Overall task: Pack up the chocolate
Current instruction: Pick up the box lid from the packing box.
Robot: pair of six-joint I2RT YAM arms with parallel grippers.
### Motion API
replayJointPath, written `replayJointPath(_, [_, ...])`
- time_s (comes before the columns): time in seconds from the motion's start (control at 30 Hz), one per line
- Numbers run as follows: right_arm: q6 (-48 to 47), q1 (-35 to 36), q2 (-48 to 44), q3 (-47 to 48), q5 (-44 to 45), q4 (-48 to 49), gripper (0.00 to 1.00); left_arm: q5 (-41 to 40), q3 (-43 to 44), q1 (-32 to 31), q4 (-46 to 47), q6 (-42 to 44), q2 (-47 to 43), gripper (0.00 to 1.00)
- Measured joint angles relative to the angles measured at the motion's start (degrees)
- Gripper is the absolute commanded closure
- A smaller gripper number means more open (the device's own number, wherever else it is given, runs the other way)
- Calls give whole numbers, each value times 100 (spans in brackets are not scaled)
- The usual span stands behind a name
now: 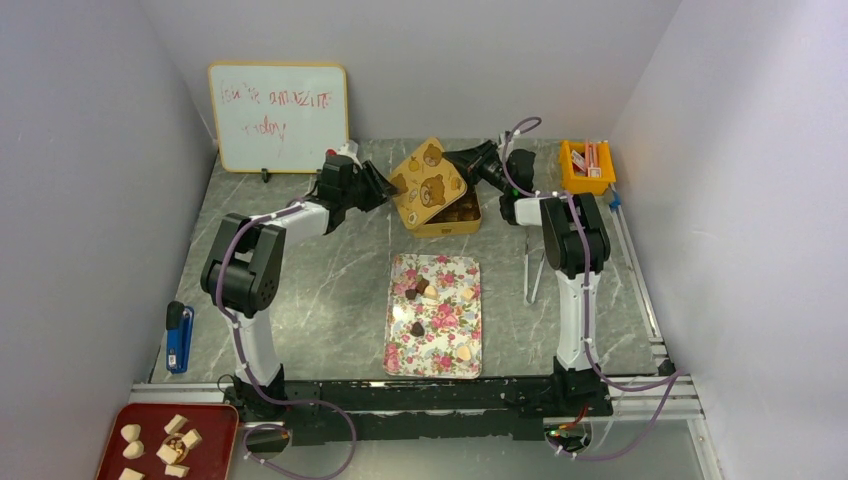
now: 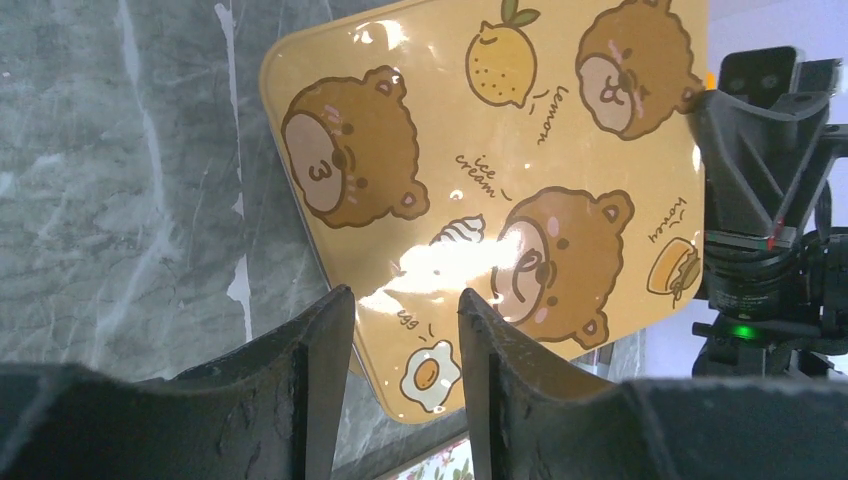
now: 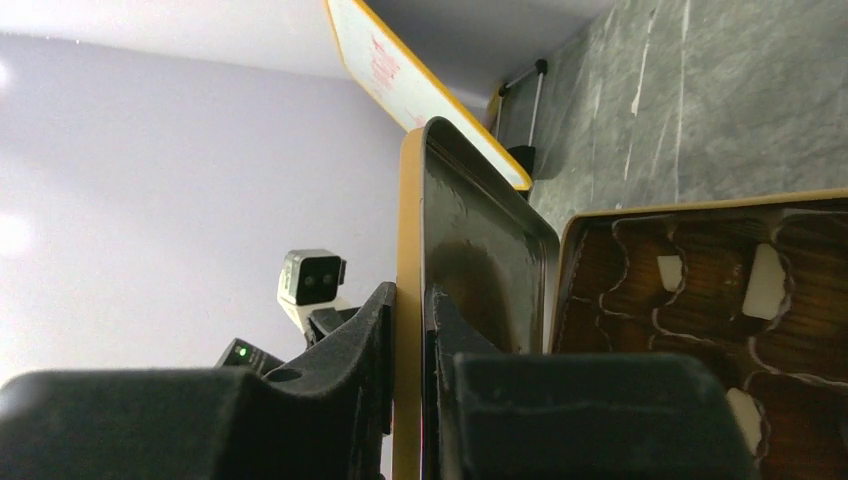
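Several pieces of chocolate, dark and tan, lie on the floral tray mid-table. Behind it stands a yellow tin with its bear-printed lid tilted up over it. My right gripper is shut on the lid's far edge; in the right wrist view its fingers pinch the lid's rim. Cream chocolate pieces sit in the tin's brown compartments. My left gripper stands open just before the lid's face, holding nothing.
A whiteboard leans at the back left, and an orange bin stands at the back right. A blue tool lies by the left wall. A red tray of pale beige chunks sits at the near left.
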Motion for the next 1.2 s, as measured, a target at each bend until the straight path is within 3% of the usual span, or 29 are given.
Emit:
replayJointPath(0.83, [236,-96,61,-892,726,804,100,-98,111,0,409,-94,568,55])
replayJointPath(0.93, [238,-111,-7,-1056,798,857,100,-131,114,-2,439,-160,645,64])
replayJointPath(1.03, [234,-131,-122,-1163,824,933,100,-188,114,-2,476,-208,654,66])
replayJointPath(1.13, [229,-166,-251,-1220,826,962,100,-289,125,-2,479,-247,654,77])
replayJointPath(1.2, [227,-192,-293,-1246,831,992,100,-345,149,0,446,-247,654,78])
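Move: The lid, held by the right fingers at its raised far-right edge, has its middle about 5 cm back, 4 cm left and 5 cm below the right hand. The box's middle is some 7 cm back from that hand, sideways level and 13 cm down; the floral tray is roughly 33 cm back, 2 cm left. From the left hand the lid's middle lies about 7 cm right, 2 cm ahead, at its height. Keeping its pinch on the lid's raised edge, the right hand draws about 4 cm to the right and swings some 10 degrees clockwise, sinking nearly 4 cm over the box before coming back up about 2 cm, and easing slightly back towards the end. The left hand sinks about 3.5 cm and edges 2 cm forward beside the lid's lower left edge, late on closing its fingers to about half their former gap; whether they touch lid or box can't be seen. ##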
